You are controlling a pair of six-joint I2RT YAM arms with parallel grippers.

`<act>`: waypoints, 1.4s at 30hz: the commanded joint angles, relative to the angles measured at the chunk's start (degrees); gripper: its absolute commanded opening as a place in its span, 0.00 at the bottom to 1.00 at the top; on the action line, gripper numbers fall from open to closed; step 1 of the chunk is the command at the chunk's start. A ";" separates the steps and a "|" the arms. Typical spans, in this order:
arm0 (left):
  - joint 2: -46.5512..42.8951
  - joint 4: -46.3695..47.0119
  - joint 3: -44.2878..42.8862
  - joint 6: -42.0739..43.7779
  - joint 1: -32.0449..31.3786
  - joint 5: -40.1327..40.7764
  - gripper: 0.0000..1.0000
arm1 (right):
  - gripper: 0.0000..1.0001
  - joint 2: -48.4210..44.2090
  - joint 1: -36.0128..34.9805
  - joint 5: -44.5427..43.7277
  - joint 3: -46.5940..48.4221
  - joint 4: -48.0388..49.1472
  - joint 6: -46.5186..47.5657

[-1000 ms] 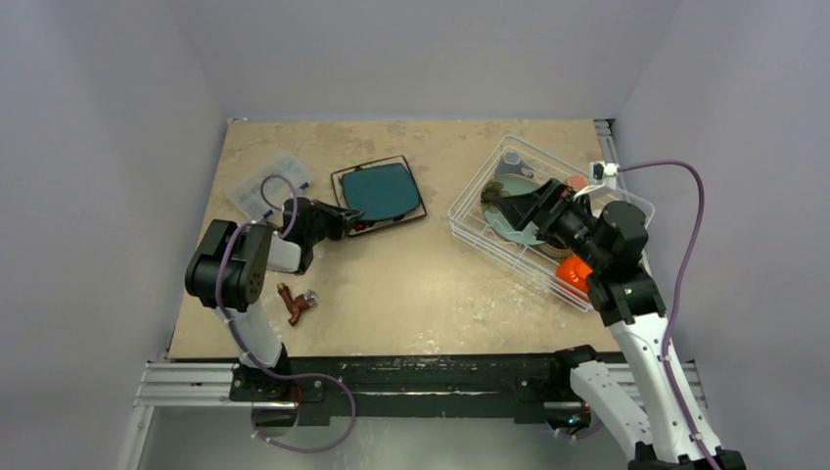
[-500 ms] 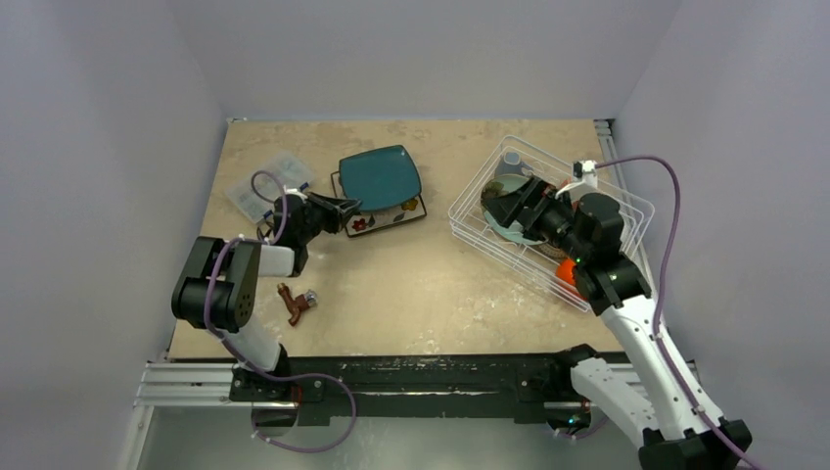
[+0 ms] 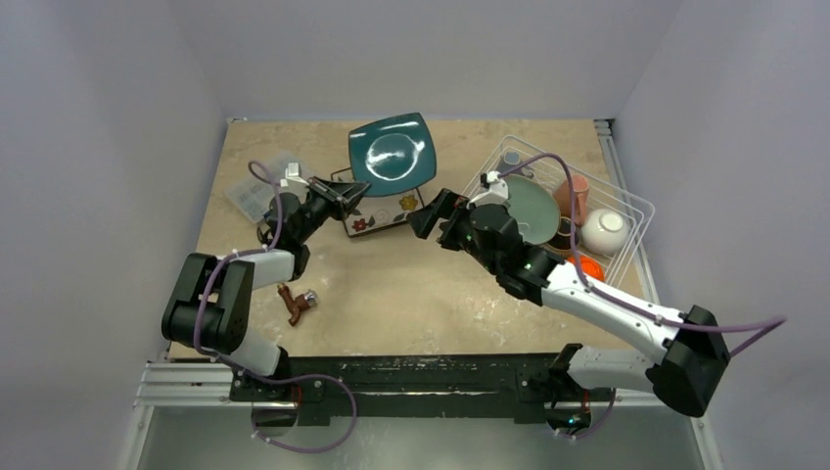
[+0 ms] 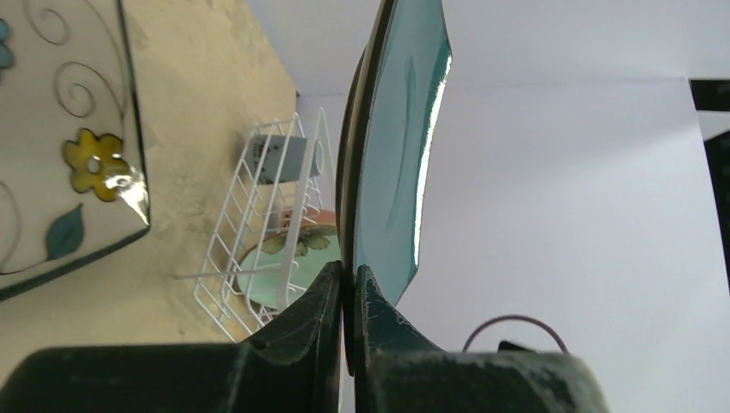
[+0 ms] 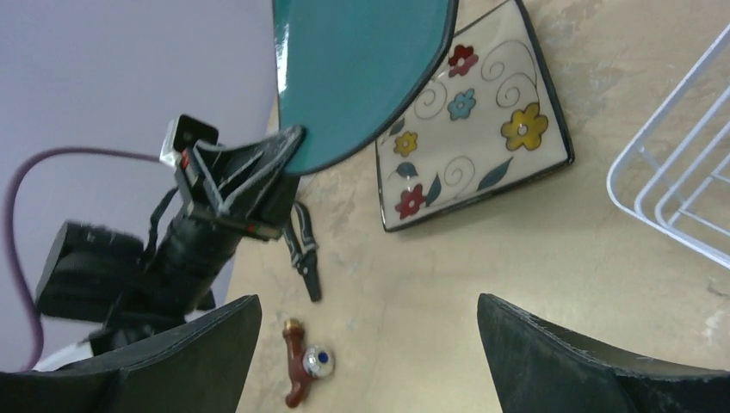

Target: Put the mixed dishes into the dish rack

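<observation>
My left gripper (image 3: 349,192) is shut on the rim of a dark teal plate (image 3: 393,153) and holds it tilted up in the air; in the left wrist view the plate (image 4: 392,146) stands edge-on between the closed jaws of the gripper (image 4: 348,288). Below it the square flower-patterned plate (image 3: 384,219) lies on the table. My right gripper (image 3: 434,220) is open and empty, just right of that plate (image 5: 469,129). The dish rack (image 3: 631,201) at the right holds a pale green plate (image 3: 533,208), a pink mug (image 3: 576,196), a white bowl (image 3: 604,232), an orange bowl (image 3: 587,264) and a pale blue mug (image 3: 511,159).
A clear plastic compartment box (image 3: 262,186) lies at the far left behind my left arm. A small reddish-brown tap fitting (image 3: 296,302) sits near the front left. Black-handled pliers (image 5: 306,254) lie beside the left gripper. Walls close in on three sides.
The left gripper has lifted the teal plate off the flower plate, almost straight up. The right arm has swung out of the rack leftward to the middle of the table.
</observation>
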State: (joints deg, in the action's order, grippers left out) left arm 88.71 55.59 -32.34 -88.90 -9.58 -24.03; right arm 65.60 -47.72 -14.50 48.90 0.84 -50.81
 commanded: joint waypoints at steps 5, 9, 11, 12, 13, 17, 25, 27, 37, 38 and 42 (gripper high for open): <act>-2.93 18.84 -2.44 -2.95 -2.70 -2.83 0.00 | 0.97 5.61 -1.23 -17.29 4.90 14.59 -6.77; -2.37 21.33 -2.73 -4.85 -3.73 -3.01 0.00 | 0.95 6.99 -0.46 -20.35 5.14 16.55 -7.36; -3.17 20.96 -2.73 -4.67 -4.26 -3.04 0.00 | 0.93 7.73 0.05 -21.11 5.16 17.70 -7.21; -3.74 20.70 -2.76 -4.50 -4.52 -3.05 0.00 | 0.92 8.33 0.25 -21.55 5.37 17.56 -7.81; -4.09 20.36 -2.66 -4.27 -4.82 -3.06 0.00 | 0.91 8.81 0.85 -21.42 5.57 17.58 -8.46; -4.17 19.92 -2.64 -3.83 -5.91 -3.23 0.00 | 0.84 10.51 2.23 -20.47 4.71 21.78 -9.16; -3.18 19.85 -3.09 -3.67 -7.46 -4.04 0.00 | 0.63 14.19 6.10 -15.84 3.26 29.99 -9.80; -3.11 19.48 -3.15 -3.41 -7.68 -4.21 0.00 | 0.50 14.00 6.82 -14.95 1.64 33.86 -8.57; -3.52 18.33 -5.06 -1.65 -7.91 -6.38 0.02 | 0.00 13.59 9.13 -10.13 -2.88 45.31 -7.09; -3.80 17.42 -5.29 -1.20 -7.91 -6.73 0.08 | 0.00 12.87 9.34 -9.69 -3.84 47.84 -6.73; -5.46 12.76 -6.25 1.64 -8.06 -8.11 0.40 | 0.00 8.95 11.62 -8.83 -6.66 48.74 -8.69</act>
State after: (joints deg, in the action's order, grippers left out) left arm 87.46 61.54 -34.63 -89.73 -17.02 -29.41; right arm 79.85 -37.87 -25.32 44.07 40.21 -59.22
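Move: My left hand still pinches the square teal plate at its near-left corner; its middle lies some 8 cm ahead and 5 cm right of that hand. From my open right hand the plate's middle is roughly 17 cm ahead and 9 cm left, about level. The flowered tray is 18 cm ahead, 11 cm left and 20 cm below that hand. The dish rack's middle is some 45 cm right of my left hand, 2 cm ahead and 14 cm below. I reach my right hand about 11 cm forward, drifting a little right and up and turning some 20 degrees clockwise while its left side rolls up, and shut its fingers on the teal plate's near-right corner. Meanwhile my left hand brings the plate about 6 cm right, 4 cm back and 5 cm up, turning slightly clockwise; once the right grip is shut, I begin opening my left fingers. ##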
